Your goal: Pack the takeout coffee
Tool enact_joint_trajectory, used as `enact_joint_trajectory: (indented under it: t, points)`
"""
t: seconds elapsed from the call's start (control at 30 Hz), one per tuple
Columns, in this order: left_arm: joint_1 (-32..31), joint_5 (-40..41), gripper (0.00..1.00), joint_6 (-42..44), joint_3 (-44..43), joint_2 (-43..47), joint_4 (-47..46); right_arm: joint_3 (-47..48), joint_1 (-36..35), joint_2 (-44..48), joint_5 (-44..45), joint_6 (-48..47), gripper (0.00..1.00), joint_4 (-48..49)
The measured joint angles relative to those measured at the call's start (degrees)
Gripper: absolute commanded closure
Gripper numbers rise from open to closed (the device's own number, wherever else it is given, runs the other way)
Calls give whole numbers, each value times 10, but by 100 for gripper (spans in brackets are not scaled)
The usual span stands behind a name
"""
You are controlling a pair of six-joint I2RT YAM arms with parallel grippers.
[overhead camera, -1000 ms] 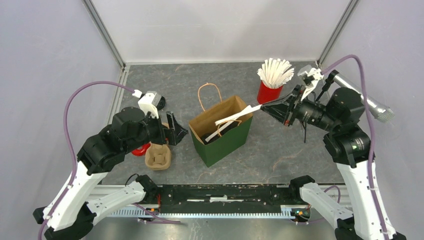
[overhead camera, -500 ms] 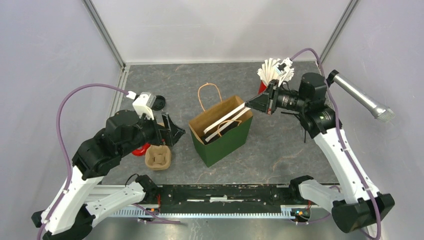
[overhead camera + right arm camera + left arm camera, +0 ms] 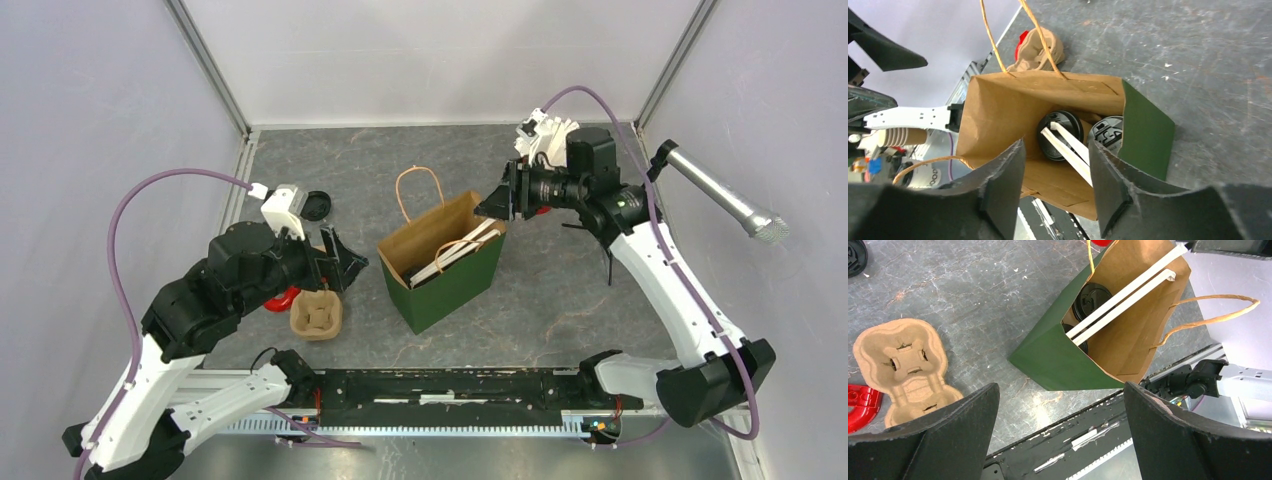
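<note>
The green bag (image 3: 445, 285) with a brown inside stands open in the middle of the table. The takeout coffee sits at its bottom: two cups of which only the black lids (image 3: 1060, 131) (image 3: 1108, 132) show, one lid (image 3: 1092, 299) also showing in the left wrist view. Two white straws (image 3: 1068, 147) (image 3: 1128, 292) lean from the lids up to the bag's right rim. My right gripper (image 3: 497, 205) (image 3: 1057, 150) hangs open just above that rim, the straw ends passing between its fingers without being pinched. Left of the bag, my left gripper (image 3: 345, 258) (image 3: 1060, 390) is wide open and holds nothing.
A brown pulp cup carrier (image 3: 316, 315) (image 3: 903, 370) lies left of the bag beside a red object (image 3: 283, 298). A loose black lid (image 3: 317, 206) lies further back. White straws (image 3: 545, 135) stick up behind my right arm. A microphone (image 3: 720, 205) leans in at the right.
My right gripper has swung left over the bag, lowered a second straw into it and opened, letting it go. The left arm has hardly moved.
</note>
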State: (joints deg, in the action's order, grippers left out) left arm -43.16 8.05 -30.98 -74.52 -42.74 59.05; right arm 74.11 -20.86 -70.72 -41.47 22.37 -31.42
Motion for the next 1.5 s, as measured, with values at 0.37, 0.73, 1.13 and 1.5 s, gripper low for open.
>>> enact_joint_trajectory:
  t: [0.37, 0.73, 1.13, 1.5]
  points:
    - [0, 5, 0, 1, -21, -12, 0, 113, 0, 2, 78, -19, 2, -54]
    - [0, 11, 0, 15, -139, -45, -3, 115, 0, 107, 199, -69, 2, -49]
    - [0, 25, 0, 15, -147, 7, -10, 4, 0, 260, 321, -78, 2, 10]
    - [0, 29, 0, 15, -104, 46, -26, -88, 0, 309, 312, -66, 2, 64]
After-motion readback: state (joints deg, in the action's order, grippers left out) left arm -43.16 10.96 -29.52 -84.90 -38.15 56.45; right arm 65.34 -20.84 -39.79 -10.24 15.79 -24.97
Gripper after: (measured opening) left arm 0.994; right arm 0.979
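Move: Just above the green paper bag's right-hand end, the right hand has the bag's middle about 9 cm to its left, 5 cm back and 17 cm down; the straws leaning in the bag centre about 5 cm left, 5 cm back and 8 cm below. The red straw cup stands some 17 cm ahead, 13 cm right and 22 cm lower. From the left hand the bag is roughly 17 cm right, 4 cm ahead and 17 cm down; the cup carrier lies some 13 cm left, level with it, 27 cm down. Spreading its already half-open fingers wide, the right hand leaves the straws, climbs about 12 cm out over the bag, swings some 10 cm right and slightly back, then sinks about 3 cm; its wrist turns clockwise and tips up so the fingers swing from leftward to mostly forward. The left hand, empty and wide open, rises about 9 cm and eases 3 cm left, away from the bag, tipping up some 15 degrees. ##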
